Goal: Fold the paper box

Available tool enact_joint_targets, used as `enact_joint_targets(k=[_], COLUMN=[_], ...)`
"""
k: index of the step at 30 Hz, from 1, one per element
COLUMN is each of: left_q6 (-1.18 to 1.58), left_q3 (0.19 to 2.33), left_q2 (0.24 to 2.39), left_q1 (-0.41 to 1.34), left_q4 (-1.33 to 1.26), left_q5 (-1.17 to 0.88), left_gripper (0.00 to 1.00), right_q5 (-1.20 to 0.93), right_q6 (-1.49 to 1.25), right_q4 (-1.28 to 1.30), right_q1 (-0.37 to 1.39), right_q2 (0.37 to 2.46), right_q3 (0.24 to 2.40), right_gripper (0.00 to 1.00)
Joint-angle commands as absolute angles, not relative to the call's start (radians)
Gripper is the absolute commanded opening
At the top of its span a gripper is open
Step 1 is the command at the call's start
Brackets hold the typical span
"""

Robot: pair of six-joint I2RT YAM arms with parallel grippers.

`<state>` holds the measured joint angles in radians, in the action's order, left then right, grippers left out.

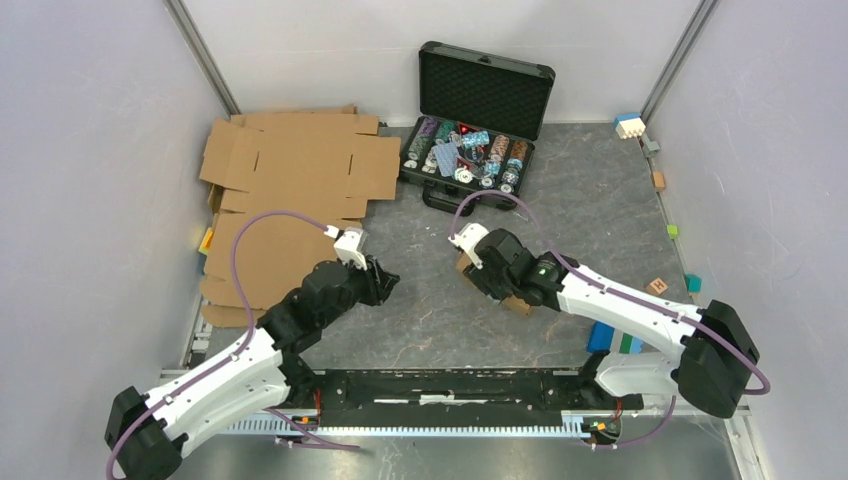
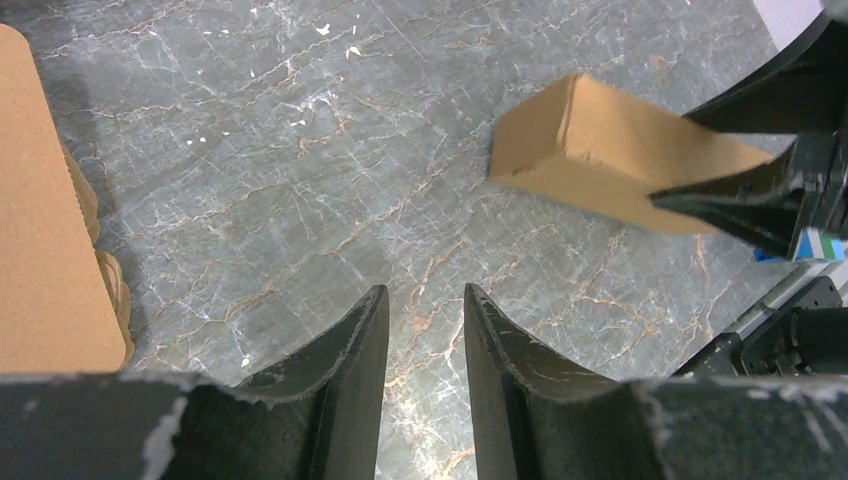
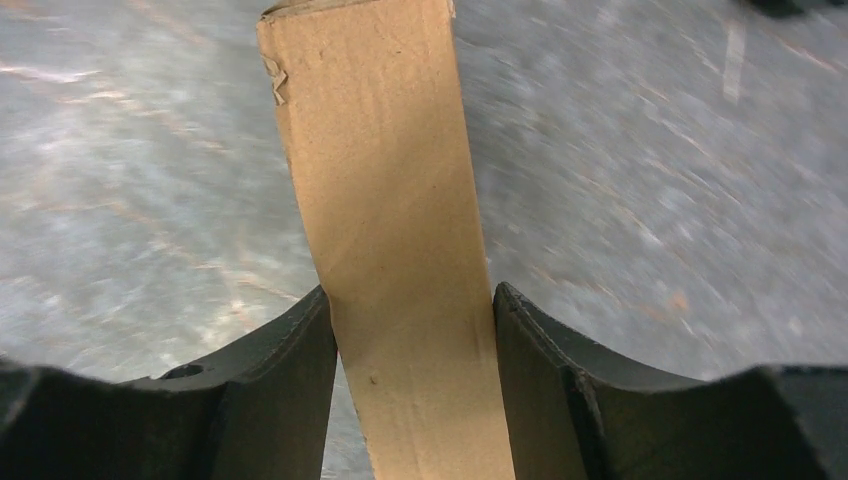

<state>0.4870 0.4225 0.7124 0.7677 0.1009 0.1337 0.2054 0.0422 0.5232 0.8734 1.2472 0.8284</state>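
The paper box [image 3: 385, 180] is a small folded brown carton, held off the grey marbled table between the fingers of my right gripper [image 3: 412, 292]. Both fingers press its sides. In the top view only its brown ends [image 1: 517, 305] show around the right gripper [image 1: 490, 272], near the middle of the table. From the left wrist view the box [image 2: 600, 150] hangs at the upper right with the right gripper's black fingers [image 2: 740, 200] clamped on it. My left gripper [image 2: 425, 292] is open, only bare table between its fingers, a short way left of the box [image 1: 385, 283].
Large flat cardboard sheets [image 1: 290, 165] lie stacked at the back left, reaching down beside the left arm [image 2: 40, 230]. An open black case of chips [image 1: 480, 110] stands at the back middle. Coloured blocks [image 1: 630, 125] lie along the right edge.
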Motion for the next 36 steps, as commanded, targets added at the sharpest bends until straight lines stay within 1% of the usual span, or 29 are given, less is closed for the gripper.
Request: enact_joint_targets(k=[1,4,5,9,13,17,20,23,27,31,32,34,36], left_q6=[0.412,0.408,0.408,0.414,0.413,0.416,0.416,0.414,0.414,0.419,0.419,0.420,0.419], left_q3=[0.370,0.350,0.351,0.345,0.342,0.339,0.337,0.343,0.339,0.340,0.340,0.335,0.334], left_q2=[0.682,0.674,0.672,0.666,0.672,0.670,0.675,0.679,0.669,0.672,0.672,0.676,0.686], left_q1=[0.767,0.767,0.767,0.767,0.767,0.767,0.767,0.767,0.767,0.767,0.767,0.767,0.767], left_q4=[-0.018,-0.036,-0.035,-0.056,-0.059,-0.057,-0.062,-0.048,-0.049,-0.050,-0.054,-0.064,-0.067], left_q5=[0.165,0.160,0.152,0.125,0.127,0.120,0.125,0.131,0.138,0.124,0.118,0.115,0.118], left_gripper=[0.41,0.41,0.41,0.42,0.42,0.42,0.42,0.42,0.42,0.42,0.42,0.42,0.43], right_q5=[0.640,0.948,1.007,1.170,1.330,1.427,1.452,1.422,1.425,1.391,1.390,1.364,1.334], right_q6=[-0.111,-0.204,-0.219,-0.234,-0.259,-0.340,-0.321,-0.260,-0.105,0.068,0.126,0.327,0.610], right_q4=[0.651,0.731,0.738,0.693,0.715,0.850,0.851,0.816,0.607,0.404,0.320,0.078,-0.233], right_q1=[0.877,0.874,0.870,0.811,0.686,0.609,0.558,0.455,0.360,0.281,0.273,0.262,0.235], right_q2=[1.239,1.271,1.289,1.411,1.601,1.808,1.920,1.992,1.992,1.982,1.981,1.975,1.966], right_q3=[0.909,0.941,0.950,0.979,1.061,1.243,1.315,1.361,1.306,1.257,1.233,1.147,1.051], right_gripper=[0.46,0.42,0.41,0.39,0.36,0.36,0.37,0.37,0.37,0.41,0.42,0.43,0.41])
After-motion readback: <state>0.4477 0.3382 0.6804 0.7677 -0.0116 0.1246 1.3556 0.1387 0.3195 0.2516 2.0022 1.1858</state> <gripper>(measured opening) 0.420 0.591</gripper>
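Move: The right hand already grips the closed paper box about its middle. The clear patch by the right wall lies some 17 cm ahead of it, 29 cm to its right and slightly below. The orange block is about 23 cm ahead and 35 cm right, the lime cube 12 cm ahead and 38 cm right, the chip case 28 cm ahead and 7 cm left. From the left hand, the patch is roughly 17 cm ahead, 50 cm right and 7 cm lower. Keeping its pinch on the box's long sides, the right hand carries the box about 28 cm right and 16 cm forward towards the clear patch by the right wall. It first rises some 5 cm, then sinks back near its starting height. On the way the wrist swings and rolls through nearly 90 degrees, clockwise with its left side dropping, so the downward-slanting fingers end almost level and pointing right. ##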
